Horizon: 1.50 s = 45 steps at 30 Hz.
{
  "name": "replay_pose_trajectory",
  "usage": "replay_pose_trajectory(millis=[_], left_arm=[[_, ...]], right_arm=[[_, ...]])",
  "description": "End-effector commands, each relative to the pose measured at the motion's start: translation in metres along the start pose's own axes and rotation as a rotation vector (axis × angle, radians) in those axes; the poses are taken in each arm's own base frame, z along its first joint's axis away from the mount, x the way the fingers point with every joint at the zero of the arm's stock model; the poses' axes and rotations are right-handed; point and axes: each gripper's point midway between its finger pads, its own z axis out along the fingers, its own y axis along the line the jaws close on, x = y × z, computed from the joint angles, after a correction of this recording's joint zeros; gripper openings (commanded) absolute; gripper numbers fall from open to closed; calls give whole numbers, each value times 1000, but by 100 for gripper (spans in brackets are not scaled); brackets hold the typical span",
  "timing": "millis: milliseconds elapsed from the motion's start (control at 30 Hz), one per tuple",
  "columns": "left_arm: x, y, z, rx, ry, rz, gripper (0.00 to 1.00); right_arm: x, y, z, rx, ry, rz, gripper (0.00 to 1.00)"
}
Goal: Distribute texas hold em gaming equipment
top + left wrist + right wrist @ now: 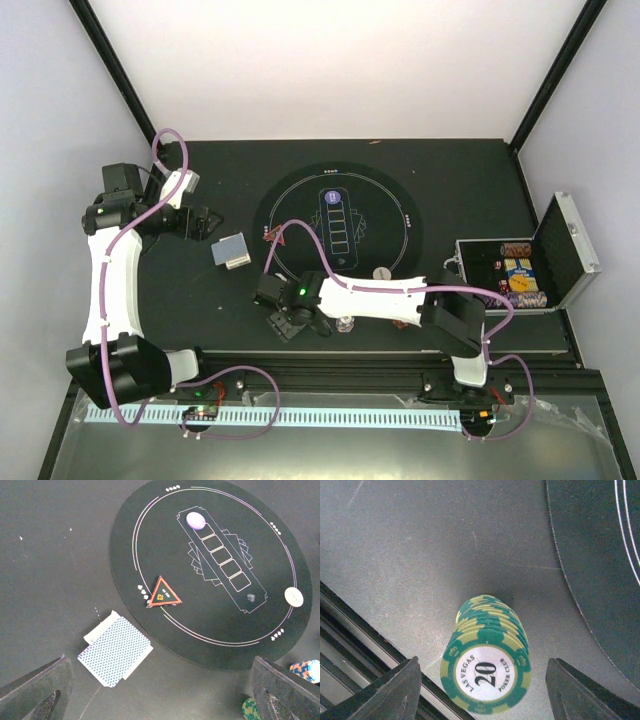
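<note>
A stack of green-and-yellow striped chips [490,650] with a white "20" face stands on the dark table between the fingers of my right gripper [482,687]. The jaws are open, with a gap on each side of the stack. In the top view that gripper [288,324] hangs near the table's front edge, left of centre. My left gripper [160,702] is open over bare table, with nothing between its fingers. Ahead of it lie blue-backed playing cards [116,650] and, on the round mat [150,540], a red triangle [163,592], a purple disc [195,520] and a white disc [294,596].
The open silver-edged case [565,250] with more chips stands at the far right. A small chip stack [345,323] sits right of my right gripper. Orange-and-blue chips [307,670] and green chips [249,709] show by my left gripper's right finger. A metal rail [350,645] runs close in front of the stack.
</note>
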Motion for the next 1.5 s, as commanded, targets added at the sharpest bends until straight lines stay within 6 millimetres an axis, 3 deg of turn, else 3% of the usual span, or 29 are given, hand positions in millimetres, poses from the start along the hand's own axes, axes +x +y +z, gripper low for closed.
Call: replay_pose_trajectory(millis=[0,167,567,1000,1367,1467], left_arm=[[-9,-7,-8,19,-28,12,99],[-13,-8,-11,16,-36,16,99],[-13,-11,-11,34,-39,7,99],[-16,-12,-15,26,-48,19,99],[-15,-12,-18,7,-45,29,99],[-13,-12,-18,6,-39,29,99]], right_arm=[[-6,5,7,-9,-6,-8,70],[-6,4,8,-2,-6,-17,61],[-9,0,11,21,-19,-24,58],[-14,-4,14,36,-14,-24,42],[-21,-6,1,25,-44,-9,7],[-27,-6,-11,29,-69,-2,3]])
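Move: The green chip stack stands almost between the right hand's parted fingers, about 1 cm ahead and 1 cm left, its middle some 2 cm below. The white chip stack is about 12 cm to the right of the green one, level with it; the card deck lies roughly 16 cm farther out and 13 cm left of the green stack, the red triangle marker 19 cm beyond it and 4 cm left. From the left hand, the green stack is about 16 cm back, 18 cm right and 20 cm below. Down by about 1 cm first, then after a near standstill the right hand edges roughly 1 cm forward and a bit less to the left, centring itself on the green chip stack. Meanwhile its fingers close in stages, from nearly three-quarters open to under half, until the pads pinch the stack from both sides and the closing stops; the wrist hardly turns. ##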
